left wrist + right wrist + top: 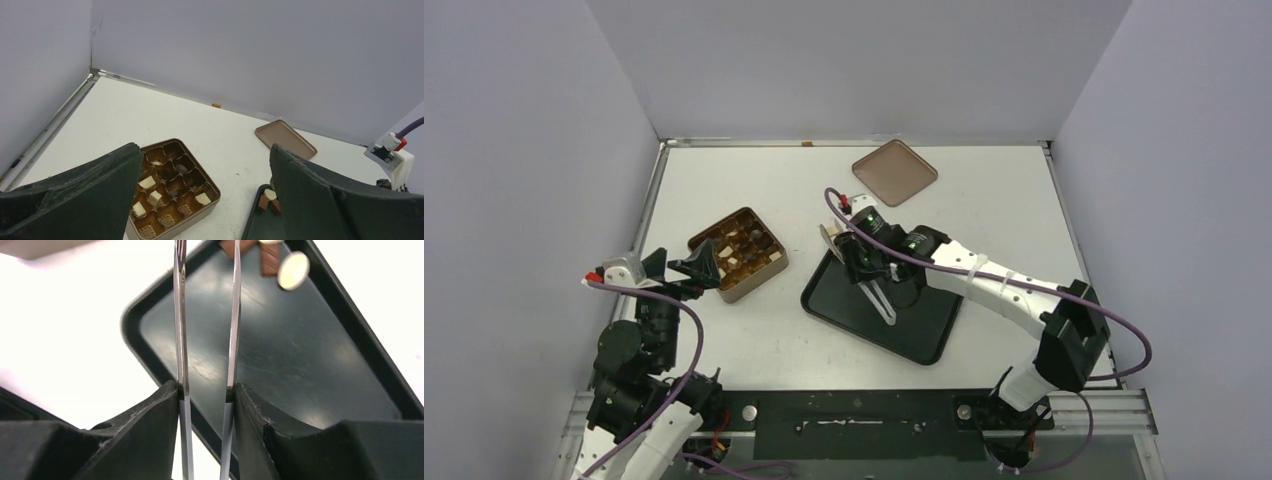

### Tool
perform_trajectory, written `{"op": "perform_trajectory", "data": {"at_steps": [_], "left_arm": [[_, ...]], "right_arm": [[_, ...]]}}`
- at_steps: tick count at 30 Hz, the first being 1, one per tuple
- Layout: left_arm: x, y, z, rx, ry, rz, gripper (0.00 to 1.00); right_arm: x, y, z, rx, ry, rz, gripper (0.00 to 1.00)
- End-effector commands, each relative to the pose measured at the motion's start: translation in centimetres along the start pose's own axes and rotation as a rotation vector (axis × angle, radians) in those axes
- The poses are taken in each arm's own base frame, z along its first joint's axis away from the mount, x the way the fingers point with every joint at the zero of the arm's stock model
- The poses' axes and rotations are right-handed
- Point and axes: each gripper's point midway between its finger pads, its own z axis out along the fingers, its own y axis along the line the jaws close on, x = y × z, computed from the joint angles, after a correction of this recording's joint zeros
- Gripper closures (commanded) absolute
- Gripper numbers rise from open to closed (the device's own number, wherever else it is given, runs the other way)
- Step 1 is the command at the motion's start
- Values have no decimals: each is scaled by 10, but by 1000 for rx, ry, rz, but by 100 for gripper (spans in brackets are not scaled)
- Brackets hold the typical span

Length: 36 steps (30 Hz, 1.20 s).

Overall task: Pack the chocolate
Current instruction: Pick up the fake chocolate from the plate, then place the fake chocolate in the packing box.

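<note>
The chocolate sits in two places. Cream (148, 182) and dark (176, 168) pieces fill some cups of the gold-brown tin (739, 255). A few brown (270, 262) and cream (293, 270) pieces lie in the far corner of the black tray (909, 330). My right gripper (871, 278) hangs over that tray, shut on metal tongs (181, 315) whose tips reach toward the tray's pieces. The tips run off the top edge of the right wrist view, so I cannot tell if they pinch a piece. My left gripper (679, 265) stands open and empty just left of the tin.
The flat brown lid (894, 172) lies at the back of the table, beyond the tray. A small orange-brown bit (807, 143) rests at the back wall's foot. Grey walls close in the table on three sides.
</note>
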Motion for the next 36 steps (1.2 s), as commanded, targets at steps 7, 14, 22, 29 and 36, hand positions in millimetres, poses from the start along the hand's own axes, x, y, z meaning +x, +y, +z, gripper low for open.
{"op": "perform_trajectory", "data": {"at_steps": [7,14,22,29,36], "left_arm": [[-12,0,-1,-2,-44,-9,3],[-12,2,-2,-6,-46,-8,3],[-11,0,-1,-2,-43,-6,3],[-10,0,0,2,-41,-8,3],[-11,0,-1,1,-42,-8,3]], "right_arm": [[-43,109,22,-197,-87,-123,71],[-47,144,39,-257,-70,-168,70],[-44,152,51,-271,-51,-185,66],[-40,156,61,-277,-21,-196,64],[-39,157,63,-276,-16,-190,59]]}}
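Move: The right hand grips the tongs, which already hold a pale chocolate, and takes it to the box, whose middle lies about 27 cm to the left, 10 cm farther out and 12 cm below. The black plate's middle is some 8 cm to the right, 2 cm ahead and 14 cm below; its remaining chocolates sit about 15 cm ahead and 1 cm right. From the idle left hand, the box is roughly 14 cm ahead, 1 cm right, 30 cm down. Keeping its pinch on the tongs, with the pale chocolate still between their tips, the right hand swings left about 15 cm from the plate to the box, quickly at first, then easing. It rises slightly, then sinks, ending some 3.5 cm lower with the tips at the box's right side, the wrist turning roughly 15 degrees counter-clockwise. ##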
